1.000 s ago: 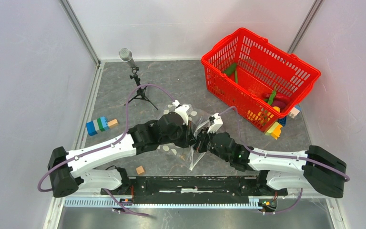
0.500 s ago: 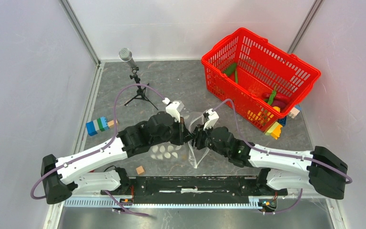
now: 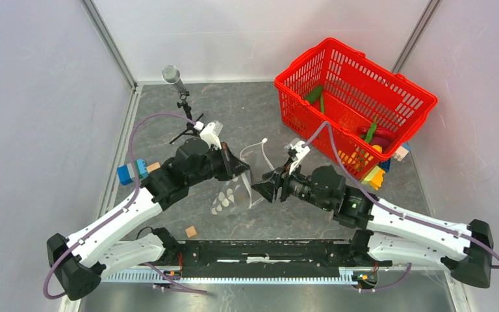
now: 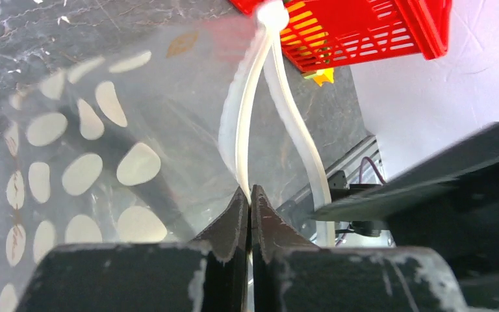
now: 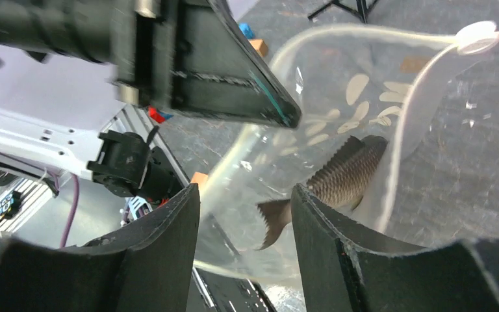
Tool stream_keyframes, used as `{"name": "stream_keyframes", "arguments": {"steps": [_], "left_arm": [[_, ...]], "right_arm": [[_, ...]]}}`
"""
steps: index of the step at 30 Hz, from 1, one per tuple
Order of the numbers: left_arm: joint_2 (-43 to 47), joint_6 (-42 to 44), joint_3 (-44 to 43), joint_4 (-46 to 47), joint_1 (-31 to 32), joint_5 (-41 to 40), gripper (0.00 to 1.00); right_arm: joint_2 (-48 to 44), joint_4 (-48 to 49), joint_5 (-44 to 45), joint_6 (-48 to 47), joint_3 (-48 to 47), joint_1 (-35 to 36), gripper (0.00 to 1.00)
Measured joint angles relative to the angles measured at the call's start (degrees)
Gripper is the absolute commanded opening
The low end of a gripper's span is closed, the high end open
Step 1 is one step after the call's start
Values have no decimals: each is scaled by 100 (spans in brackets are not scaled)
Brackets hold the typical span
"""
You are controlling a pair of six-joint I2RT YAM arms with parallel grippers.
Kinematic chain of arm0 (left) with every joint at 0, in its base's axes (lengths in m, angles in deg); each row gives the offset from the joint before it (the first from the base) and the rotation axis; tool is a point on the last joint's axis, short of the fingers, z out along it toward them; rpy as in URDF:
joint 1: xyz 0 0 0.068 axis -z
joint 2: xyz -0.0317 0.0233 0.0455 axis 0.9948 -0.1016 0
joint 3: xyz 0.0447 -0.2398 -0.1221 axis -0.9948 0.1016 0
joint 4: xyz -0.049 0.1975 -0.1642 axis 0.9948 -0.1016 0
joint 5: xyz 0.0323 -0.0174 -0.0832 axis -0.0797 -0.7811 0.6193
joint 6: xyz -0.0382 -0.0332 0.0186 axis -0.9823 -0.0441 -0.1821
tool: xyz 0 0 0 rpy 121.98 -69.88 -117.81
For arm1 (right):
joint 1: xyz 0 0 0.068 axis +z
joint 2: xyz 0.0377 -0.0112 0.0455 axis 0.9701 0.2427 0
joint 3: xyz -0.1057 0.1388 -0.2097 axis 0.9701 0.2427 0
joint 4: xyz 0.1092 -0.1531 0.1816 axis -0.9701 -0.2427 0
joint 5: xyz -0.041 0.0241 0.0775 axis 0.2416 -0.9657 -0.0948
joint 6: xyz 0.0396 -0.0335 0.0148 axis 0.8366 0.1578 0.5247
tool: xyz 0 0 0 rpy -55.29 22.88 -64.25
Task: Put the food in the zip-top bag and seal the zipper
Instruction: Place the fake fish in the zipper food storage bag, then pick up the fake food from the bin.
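Observation:
The zip-top bag, clear with white dots, hangs from my left gripper. In the left wrist view that gripper is shut on one white strip of the zipper, and the other strip bows away, so the mouth gapes. A grey fish lies inside the bag. My right gripper is open just right of the bag; its fingers stand wide apart in front of the bag's lower edge, gripping nothing. Green pods and a magenta aubergine lie in the red basket.
The red mesh basket stands at the back right, with a yellow piece beside it on the table. A microphone on a tripod stands at the back left. Blue-green blocks and a wooden cube lie to the left.
My right gripper has opened, let go of the bag and risen. The left arm has swung left and back with the bag, whose mouth now gapes.

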Motion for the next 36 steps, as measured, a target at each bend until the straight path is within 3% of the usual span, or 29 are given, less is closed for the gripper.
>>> {"name": "stream_keyframes", "arguments": {"steps": [8,11,16,19,24,36], "left_arm": [[131,9,378,-96,2,-514,2],[155,13,382,-105,2,-573,2],[175,42,396,-98,2,-560,2],[170,48,402,-94,2,-527,2],[122,59,404,-87,2,-457,2],[74,210,404,-76,2,-337,2]], "right_arm": [[-442,-870,85,-723,-614,22,61],[-286,-1567,737,-1102,-1268,26,68],[271,-2315,2343,-1862,-2618,-160,69],[704,-2533,2706,-2273,-3191,-1047,69],[1403,-2726,2485,-2610,-3554,-2723,76],[2938,-3272,619,-2669,-3928,-5532,93]]}}
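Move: From the right hand, the middle of the red basket lies about 26 cm ahead and 31 cm to the right, some 13 cm lower. In it the cucumber is roughly 31 cm ahead and 19 cm right, and the pepper pile 17 cm ahead and 42 cm right, both about 20 cm down. The bag sits 2 cm ahead, 7 cm left, 8 cm below. From the left hand, the basket is about 21 cm ahead, 37 cm right, 13 cm lower. Right hand, opening wider, arcs 40 cm right-forward over the basket; left lowers its pinched bag about 3 cm. ##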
